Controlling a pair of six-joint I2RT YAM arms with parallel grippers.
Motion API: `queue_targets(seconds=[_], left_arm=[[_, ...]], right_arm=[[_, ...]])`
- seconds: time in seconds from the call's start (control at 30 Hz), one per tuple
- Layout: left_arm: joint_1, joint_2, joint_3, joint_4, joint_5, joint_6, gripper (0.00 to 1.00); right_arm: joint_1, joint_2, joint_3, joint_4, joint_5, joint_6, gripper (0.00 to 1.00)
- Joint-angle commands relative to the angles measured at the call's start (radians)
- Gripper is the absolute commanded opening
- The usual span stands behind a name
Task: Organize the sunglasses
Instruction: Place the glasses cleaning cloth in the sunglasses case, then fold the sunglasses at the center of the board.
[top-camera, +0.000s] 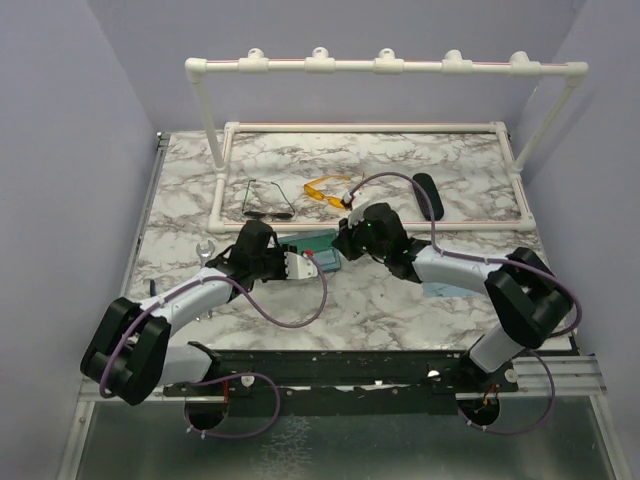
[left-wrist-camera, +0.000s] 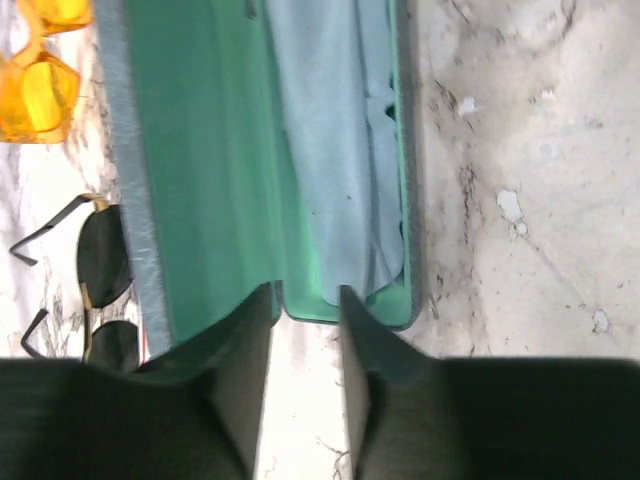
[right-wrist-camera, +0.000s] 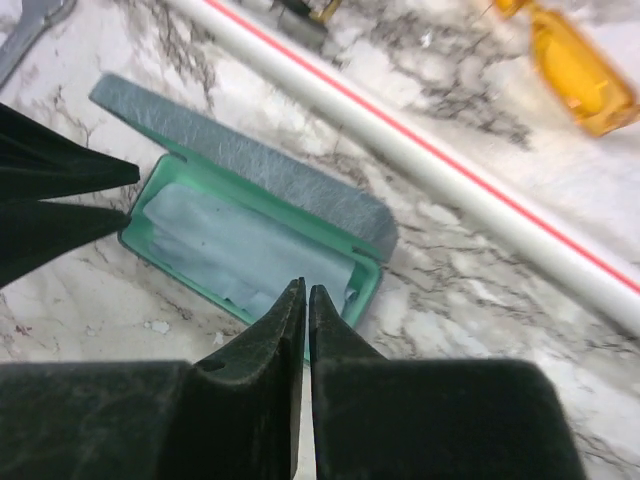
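The dark wire-framed sunglasses (top-camera: 266, 203) (left-wrist-camera: 103, 262) lie on the marble table, left of the translucent yellow-orange sunglasses (top-camera: 327, 190) (left-wrist-camera: 38, 92) (right-wrist-camera: 581, 68). In front of them a rectangular case (top-camera: 322, 241) (left-wrist-camera: 210, 170) (right-wrist-camera: 262, 178) lies open, grey outside and green inside, with a pale blue cloth (left-wrist-camera: 335, 150) (right-wrist-camera: 235, 250) in it. My left gripper (top-camera: 300, 263) (left-wrist-camera: 305, 300) is open at the case's near end, with nothing between its fingers. At the case's other end my right gripper (top-camera: 345, 240) (right-wrist-camera: 304, 292) hangs shut and empty, with only a thin slit between its tips.
A white PVC pipe frame (top-camera: 385, 67) (right-wrist-camera: 450, 170) stands over the back half of the table. A black oval case (top-camera: 428, 195) lies right of the yellow pair. A small wrench (top-camera: 205, 250) (right-wrist-camera: 30, 22) lies at the left. Something pale blue (top-camera: 440, 290) shows under my right forearm.
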Motion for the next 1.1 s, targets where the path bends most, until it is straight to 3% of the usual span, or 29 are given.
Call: queue_targets(seconds=[0.0,0.07,0.17,0.23,0.27,0.33,0.5,0.6,0.73,0.8,0.93,1.0,1.07], left_arm=[[0.006,-0.075,0.065,-0.018,0.058,-0.192,0.45],[0.006,-0.116,0.077,-0.019,0.063,-0.289,0.57],[0.007,-0.183,0.089,-0.021,0.051,-0.438,0.69],[0.009,-0.223,0.099,-0.023,0.022,-0.536,0.82],[0.010,-0.239,0.106,-0.024,-0.002,-0.591,0.89],[0.017,-0.265,0.123,-0.027,-0.054,-0.686,0.99],[0.089,-0.306,0.169,-0.067,-0.120,-0.866,0.99],[0.177,-0.277,0.233,-0.146,-0.110,-0.877,0.99],[0.269,-0.167,0.358,-0.306,-0.064,-0.638,0.99],[0.279,-0.071,0.451,-0.426,-0.045,-0.453,0.99],[0.337,0.136,0.677,-0.666,-0.042,-0.221,0.99],[0.368,0.277,0.853,-0.871,0.007,-0.115,0.95],[0.382,0.466,1.082,-1.142,0.066,0.022,0.84]], right_arm=[[-0.036,-0.112,-0.024,-0.046,0.057,0.008,0.14],[-0.056,-0.162,-0.032,-0.080,0.082,0.010,0.25],[-0.089,-0.241,-0.043,-0.136,0.128,0.026,0.53],[-0.120,-0.288,-0.040,-0.182,0.175,0.042,0.79],[-0.141,-0.307,-0.030,-0.211,0.192,0.059,0.97],[-0.199,-0.324,0.011,-0.299,0.198,0.099,1.00],[-0.318,-0.289,0.150,-0.449,0.147,0.122,1.00],[-0.326,-0.241,0.242,-0.498,0.124,0.080,1.00],[-0.326,-0.209,0.300,-0.511,0.093,0.043,1.00],[-0.326,-0.217,0.285,-0.478,0.068,0.038,1.00],[-0.326,-0.236,0.248,-0.433,0.007,0.028,1.00],[-0.325,-0.249,0.230,-0.429,-0.005,0.017,1.00],[-0.326,-0.265,0.205,-0.419,-0.012,0.006,1.00]])
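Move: Out beyond the pipe rail, the dark sunglasses lie about 13 cm ahead of the left hand and 3 cm to its left, some 5 cm lower; the open sunglasses case is about 6 cm to that hand's right, roughly 1 cm ahead and 4 cm lower. From the right hand, the orange sunglasses are about 13 cm ahead and 1 cm left, the sunglasses case 8 cm left and 2 cm back, and the black case 11 cm ahead and 20 cm right, all some 7 to 8 cm lower. Rising away from the filled sunglasses case, both empty hands open wide. The left climbs about 15 cm, then swings forward and left, high beside the dark sunglasses, sinking slightly at the end and turning some 35 degrees counter-clockwise. The right sweeps right, up and forward across the rail, turns about 25 degrees clockwise, then eases back slightly left and down between the orange sunglasses and the black case. ##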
